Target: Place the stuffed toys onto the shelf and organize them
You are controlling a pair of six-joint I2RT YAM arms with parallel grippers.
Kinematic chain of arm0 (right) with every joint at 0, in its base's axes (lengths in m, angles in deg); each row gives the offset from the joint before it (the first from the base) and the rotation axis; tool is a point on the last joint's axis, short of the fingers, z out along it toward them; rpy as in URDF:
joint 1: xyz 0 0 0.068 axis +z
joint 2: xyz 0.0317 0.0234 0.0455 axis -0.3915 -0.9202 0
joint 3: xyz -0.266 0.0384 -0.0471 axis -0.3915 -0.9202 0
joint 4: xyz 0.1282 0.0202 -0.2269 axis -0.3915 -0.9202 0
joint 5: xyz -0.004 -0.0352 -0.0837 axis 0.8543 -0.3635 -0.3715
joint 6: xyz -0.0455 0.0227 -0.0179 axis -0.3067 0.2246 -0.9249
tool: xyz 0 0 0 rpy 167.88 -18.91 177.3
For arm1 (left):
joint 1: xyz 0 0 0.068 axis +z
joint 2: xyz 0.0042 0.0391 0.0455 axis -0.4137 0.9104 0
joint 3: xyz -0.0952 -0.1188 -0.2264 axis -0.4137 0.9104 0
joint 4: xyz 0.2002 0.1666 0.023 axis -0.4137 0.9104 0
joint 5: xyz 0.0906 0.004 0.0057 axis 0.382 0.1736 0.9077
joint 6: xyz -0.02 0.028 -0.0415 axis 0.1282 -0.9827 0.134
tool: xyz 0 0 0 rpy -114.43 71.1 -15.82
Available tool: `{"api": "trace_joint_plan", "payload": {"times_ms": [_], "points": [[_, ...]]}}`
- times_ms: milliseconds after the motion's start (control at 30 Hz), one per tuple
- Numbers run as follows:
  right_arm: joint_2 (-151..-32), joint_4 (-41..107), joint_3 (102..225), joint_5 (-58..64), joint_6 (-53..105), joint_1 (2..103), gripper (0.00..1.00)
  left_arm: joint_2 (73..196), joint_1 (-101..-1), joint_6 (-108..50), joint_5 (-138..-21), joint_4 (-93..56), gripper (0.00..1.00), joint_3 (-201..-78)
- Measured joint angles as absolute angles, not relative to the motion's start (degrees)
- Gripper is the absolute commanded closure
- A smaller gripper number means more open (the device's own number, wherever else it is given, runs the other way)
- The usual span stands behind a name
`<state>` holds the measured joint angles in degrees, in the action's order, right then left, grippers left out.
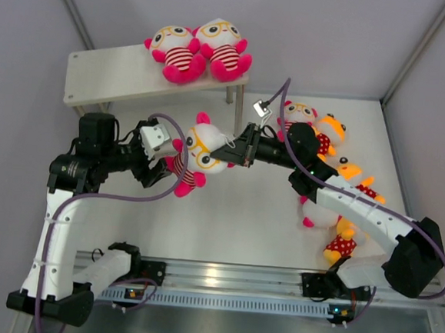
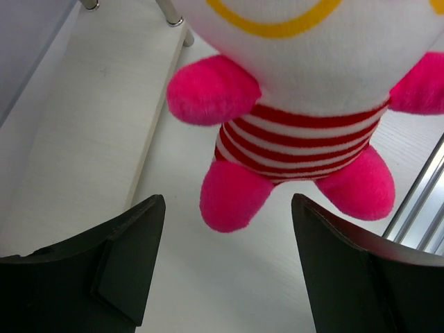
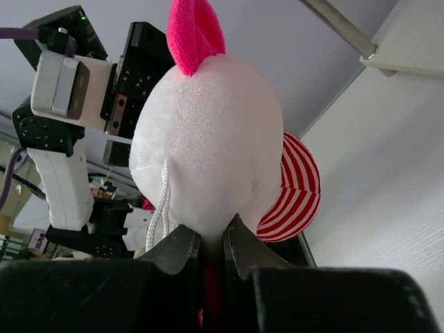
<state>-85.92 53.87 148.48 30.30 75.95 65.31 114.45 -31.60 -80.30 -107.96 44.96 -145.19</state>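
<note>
My right gripper (image 1: 234, 148) is shut on the white head of a striped plush (image 1: 196, 155) and holds it above the table; in the right wrist view (image 3: 211, 243) the jaws pinch the head (image 3: 208, 149). My left gripper (image 1: 161, 168) is open just left of that plush; its fingers (image 2: 132, 257) flank the toy's pink feet (image 2: 232, 198) without touching. Two striped plush (image 1: 201, 49) sit on the shelf's top board (image 1: 114, 77). Another striped plush (image 1: 296, 113) and orange-yellow plush (image 1: 329, 132) lie at the right.
More orange-yellow plush in red polka dots (image 1: 342, 244) and a pink-limbed toy (image 1: 315, 214) lie under my right arm. The shelf's board (image 2: 76, 139) and a metal leg (image 2: 173, 14) show at the left. The aluminium rail (image 1: 221, 278) runs along the near edge.
</note>
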Motion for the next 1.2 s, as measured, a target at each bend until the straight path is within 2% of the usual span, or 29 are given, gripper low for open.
{"api": "trace_joint_plan", "payload": {"times_ms": [267,367,400,433,500,567,600,633,700,733,767,800,833,867,1000,1200], "points": [[-88.09,56.43,148.73,31.87,78.53,66.51,1.00,114.80,-31.66,-81.81,-107.76,45.49,0.25,-145.19],[-88.22,57.08,149.53,32.29,78.96,66.51,1.00,114.80,-31.68,-82.10,-107.80,45.55,0.32,-145.19],[-88.33,57.21,149.86,32.44,79.12,66.51,1.00,114.80,-31.68,-82.27,-107.96,45.59,0.47,-145.19],[-88.55,57.72,150.15,32.55,79.38,66.51,1.00,114.80,-31.68,-82.23,-107.98,45.68,0.58,-145.19],[-88.89,58.81,150.21,32.60,79.86,66.51,1.00,114.80,-31.68,-82.62,-108.50,45.92,0.75,-145.19],[-89.31,59.35,150.21,32.62,80.21,66.51,1.00,114.82,-31.73,-82.64,-109.14,46.14,0.82,-145.19],[-89.51,59.60,150.21,32.64,80.45,66.51,1.00,114.82,-31.73,-82.64,-109.29,46.34,0.97,-145.19],[-89.64,59.68,150.21,32.66,80.60,66.51,1.00,114.82,-31.73,-82.38,-109.44,46.60,1.00,-145.19],[-89.68,59.68,150.21,32.68,80.80,66.51,1.00,114.80,-31.73,-82.29,-109.64,46.88,1.00,-145.17],[-89.68,59.70,150.23,32.68,80.80,66.51,0.98,114.80,-31.73,-81.92,-109.68,46.91,1.00,-145.15],[-89.68,59.60,150.26,32.68,80.67,66.51,0.87,114.80,-31.73,-81.33,-109.68,46.95,1.00,-145.15],[-89.68,58.79,150.56,32.66,80.25,66.51,0.73,114.82,-31.73,-80.57,-109.62,46.99,1.00,-145.15],[-89.68,57.17,151.33,32.49,79.38,66.51,0.45,114.82,-31.73,-79.23,-109.20,47.04,1.00,-145.17],[-89.68,55.75,151.98,32.18,78.88,66.51,0.38,114.82,-31.71,-77.68,-108.83,47.17,1.00,-145.23],[-88.26,47.44,155.17,27.35,71.64,66.53,0.21,115.85,-31.73,-68.72,-103.65,48.57,1.00,-149.54],[-79.82,34.42,155.19,16.42,61.89,66.55,0.15,116.13,-31.73,-55.96,-90.97,48.35,1.00,-162.74]]}}
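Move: The striped panda hangs between my hands, held by the back of its head in my right. Its middle lies about 7 cm right of my open left hand, 2 cm ahead and slightly higher; from my right hand, 7 cm left and 1 cm back. From my left hand, one seated panda is roughly 27 cm straight ahead, the other 28 cm ahead and 10 cm right, both slightly higher. My left hand stays by the feet and shuts its fingers on the panda's forward foot, while my right nudges a little left and keeps its pinch. Then the right opens, comes free of the head and backs off about 4 cm to the right. My left lifts the panda some 8 cm, drifting left and swinging about 25 degrees counter-clockwise. ##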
